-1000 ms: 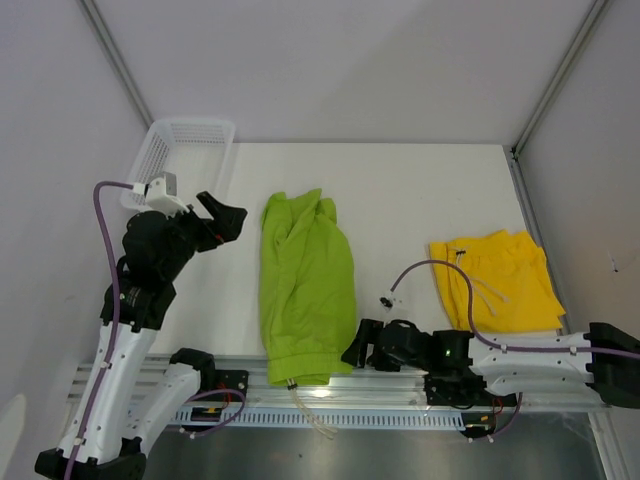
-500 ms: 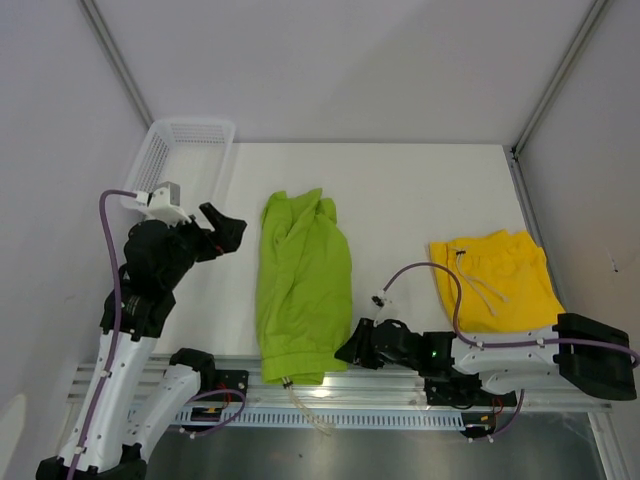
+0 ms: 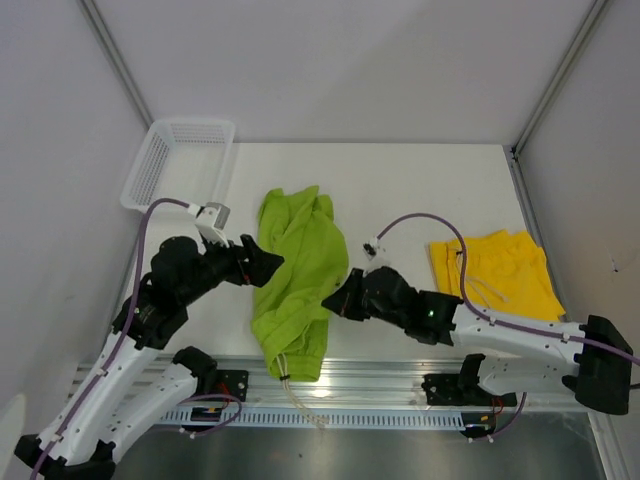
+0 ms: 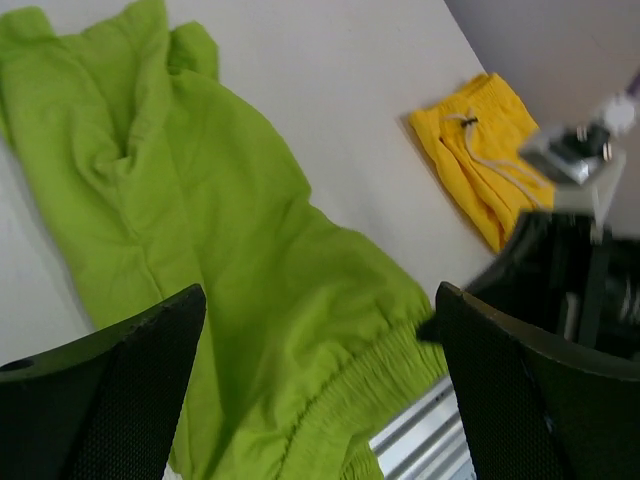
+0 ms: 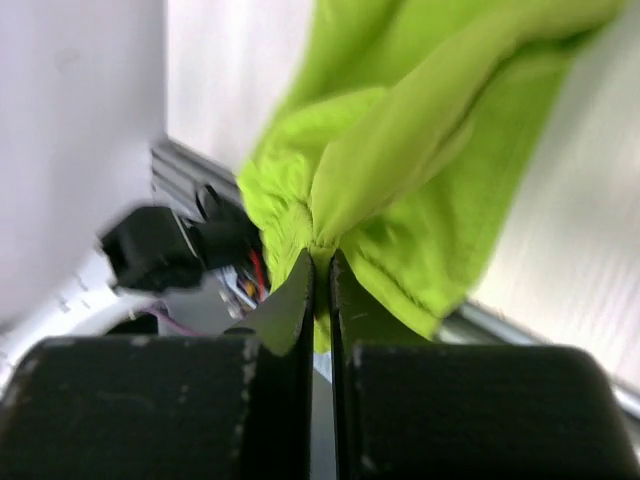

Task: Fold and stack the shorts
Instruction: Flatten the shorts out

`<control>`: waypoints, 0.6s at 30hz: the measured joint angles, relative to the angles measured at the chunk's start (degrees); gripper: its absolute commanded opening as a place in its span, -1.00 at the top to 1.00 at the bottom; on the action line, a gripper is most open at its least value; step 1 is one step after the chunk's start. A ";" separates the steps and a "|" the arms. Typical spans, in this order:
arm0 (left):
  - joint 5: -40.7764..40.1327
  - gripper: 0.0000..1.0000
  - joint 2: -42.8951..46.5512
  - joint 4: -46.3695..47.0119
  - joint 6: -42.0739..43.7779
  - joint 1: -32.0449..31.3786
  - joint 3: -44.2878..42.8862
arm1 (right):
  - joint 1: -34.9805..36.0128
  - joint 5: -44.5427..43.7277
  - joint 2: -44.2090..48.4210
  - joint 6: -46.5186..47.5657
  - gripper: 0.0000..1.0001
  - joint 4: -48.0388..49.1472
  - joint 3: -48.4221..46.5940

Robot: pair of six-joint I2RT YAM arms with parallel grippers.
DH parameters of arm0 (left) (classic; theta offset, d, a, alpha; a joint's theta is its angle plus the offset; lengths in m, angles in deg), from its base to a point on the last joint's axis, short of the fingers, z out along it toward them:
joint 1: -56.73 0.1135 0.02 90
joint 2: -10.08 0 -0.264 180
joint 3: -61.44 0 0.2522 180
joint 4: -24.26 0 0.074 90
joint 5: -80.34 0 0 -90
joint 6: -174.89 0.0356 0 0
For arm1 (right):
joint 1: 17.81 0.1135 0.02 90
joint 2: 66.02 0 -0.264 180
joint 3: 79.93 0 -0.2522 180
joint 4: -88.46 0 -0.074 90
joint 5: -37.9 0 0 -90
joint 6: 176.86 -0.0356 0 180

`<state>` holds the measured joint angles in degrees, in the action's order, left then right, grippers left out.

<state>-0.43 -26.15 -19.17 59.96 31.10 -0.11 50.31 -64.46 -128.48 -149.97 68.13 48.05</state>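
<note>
The lime green shorts (image 3: 297, 262) lie lengthwise at the table's middle, waistband toward the front edge. My right gripper (image 3: 333, 300) is shut on a pinch of their right edge near the waistband, and the cloth (image 5: 420, 150) bunches up between the fingertips (image 5: 322, 262). My left gripper (image 3: 266, 268) hovers open over the shorts' left side, with green fabric (image 4: 230, 290) showing between its wide-set fingers (image 4: 320, 400). The yellow shorts (image 3: 497, 280) with a white drawstring lie folded at the right, also visible as the yellow shorts (image 4: 480, 160) in the left wrist view.
A white mesh basket (image 3: 190, 124) stands at the back left corner. A metal rail (image 3: 380, 378) runs along the front edge, and the green shorts' drawstring (image 3: 300, 405) hangs over it. Grey walls close in both sides.
My right gripper has shut on the green shorts' right edge and pulled it up and inward from the front rail. My left arm swung right, over the shorts' left side.
</note>
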 measured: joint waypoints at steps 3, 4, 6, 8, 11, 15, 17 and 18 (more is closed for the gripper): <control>-1.05 -0.95 2.34 1.77 0.59 -5.90 2.47 | -6.80 3.63 -3.52 3.13 1.00 -2.32 -7.30; -1.68 -0.95 3.26 2.27 0.72 -7.37 3.28 | -9.20 5.20 -5.25 4.07 1.00 -2.69 -9.53; -2.78 -0.94 4.83 2.84 1.05 -9.53 4.63 | -13.07 8.48 -9.07 5.60 1.00 -3.54 -13.29; -4.39 -0.93 5.88 2.93 1.11 -11.58 5.05 | -15.41 10.82 -13.22 6.73 1.00 -5.01 -17.25; -7.41 -0.93 5.03 3.96 1.16 -14.84 5.05 | -16.09 13.81 -18.21 7.80 1.00 -7.45 -22.60; -14.32 -0.90 1.40 4.94 1.36 -22.71 5.05 | -16.11 17.79 -23.89 8.79 1.00 -10.60 -30.42; -18.80 -0.87 -1.14 4.98 1.62 -26.84 4.90 | -16.17 19.21 -25.77 9.11 1.00 -12.55 -33.79; -21.05 -0.83 -2.27 4.94 1.70 -28.37 4.87 | -16.22 19.67 -26.16 9.22 1.00 -13.16 -34.80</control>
<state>-21.48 -28.42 -14.23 61.67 2.73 4.76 34.09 -44.79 -154.64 -140.74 54.97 13.25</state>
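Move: The right hand holds a gathered edge near the green shorts' waist, and the shorts' middle lies about 16 cm ahead of it, 7 cm left and 13 cm down; the yellow shorts are some 39 cm right and 14 cm ahead. From the open left hand, the waistband is roughly 13 cm back, 6 cm right and 22 cm below; the shorts' middle is 9 cm ahead, 8 cm right, 24 cm down. Pinch kept, right hand pulls the waist end forward-left and up, about 10 cm; open left shifts right towards waistband. ##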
